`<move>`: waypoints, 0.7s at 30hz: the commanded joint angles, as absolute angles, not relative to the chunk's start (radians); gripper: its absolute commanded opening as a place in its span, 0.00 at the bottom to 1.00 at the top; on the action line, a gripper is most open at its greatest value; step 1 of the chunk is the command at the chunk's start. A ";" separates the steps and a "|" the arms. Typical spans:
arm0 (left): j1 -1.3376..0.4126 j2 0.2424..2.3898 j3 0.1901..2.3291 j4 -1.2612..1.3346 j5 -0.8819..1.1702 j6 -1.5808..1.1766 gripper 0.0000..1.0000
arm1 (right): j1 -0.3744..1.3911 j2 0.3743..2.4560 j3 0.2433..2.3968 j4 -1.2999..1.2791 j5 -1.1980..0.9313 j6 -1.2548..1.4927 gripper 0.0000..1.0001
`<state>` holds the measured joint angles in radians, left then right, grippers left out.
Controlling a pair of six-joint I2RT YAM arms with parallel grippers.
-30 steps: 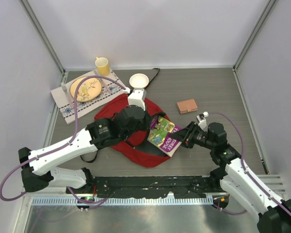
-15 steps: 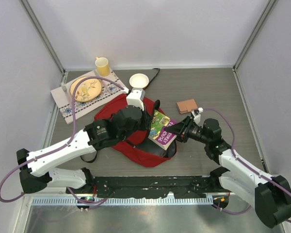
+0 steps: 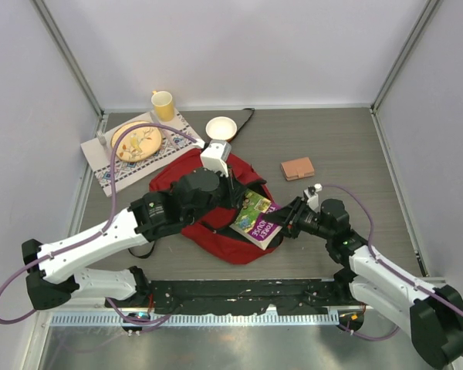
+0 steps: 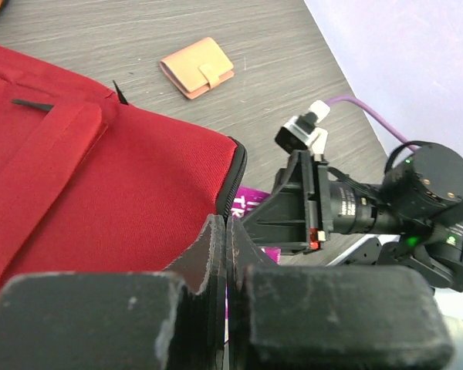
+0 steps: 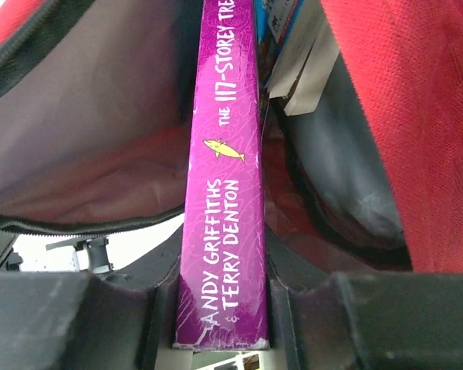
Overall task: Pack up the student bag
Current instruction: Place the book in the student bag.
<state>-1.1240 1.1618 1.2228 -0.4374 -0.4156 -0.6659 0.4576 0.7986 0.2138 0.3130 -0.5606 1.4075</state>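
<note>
The student bag (image 3: 220, 248), dark red with black zipper lines, lies mid-table under my left arm. My left gripper (image 3: 237, 198) is shut, its tips (image 4: 228, 231) right at the bag's (image 4: 100, 185) black zipper edge, holding the top flap up. A purple book (image 3: 256, 217) sticks partway into the opening. My right gripper (image 3: 282, 226) is shut on its outer end. In the right wrist view the book's spine (image 5: 224, 193) runs between the fingers (image 5: 222, 308) into the bag, with grey lining (image 5: 92, 100) on the left and red fabric on the right.
A tan wallet (image 3: 297, 168) lies right of the bag, also in the left wrist view (image 4: 197, 67). A white bowl (image 3: 221, 127), a yellow mug (image 3: 163, 104) and a plate (image 3: 136, 141) on a patterned placemat (image 3: 108, 176) sit at the back left.
My right arm has barely moved, and the book sits at the bag's opening much as before. My left arm has stayed nearly in place with the flap.
</note>
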 commanded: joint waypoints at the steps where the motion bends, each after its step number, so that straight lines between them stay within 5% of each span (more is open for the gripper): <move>1: -1.131 1.134 1.233 -0.273 -0.321 -0.643 0.00 | 0.483 0.850 0.245 0.629 -0.565 1.508 0.01; 13: -1.140 1.141 1.215 -0.236 -0.247 -0.661 0.00 | 0.538 1.089 0.307 0.848 -0.470 1.528 0.01; 21: -1.141 1.143 1.215 -0.227 -0.221 -0.667 0.00 | 0.701 1.248 0.429 0.833 -0.157 1.439 0.01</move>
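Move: Inside the open bag, under the lifted flap, is where the pinched purple book is going: about 11 cm left of the right hand, 4 cm ahead and a little lower. The blue books already in there stand some 7 cm ahead and 10 cm left of that hand, and the tan wallet lies about 16 cm ahead and 7 cm right, on the table. From the left hand, that bag space is roughly 5 cm back, 2 cm left and 12 cm below. Sliding the still-pinched book deeper into the bag, the right hand goes about 5 cm left and 4 cm forward, nearly level, under the raised flap and just behind the blue books. The left fingers stay shut on the flap's zipped edge and keep it up while that hand draws some 3 cm right and back, turning about 10 degrees clockwise. ##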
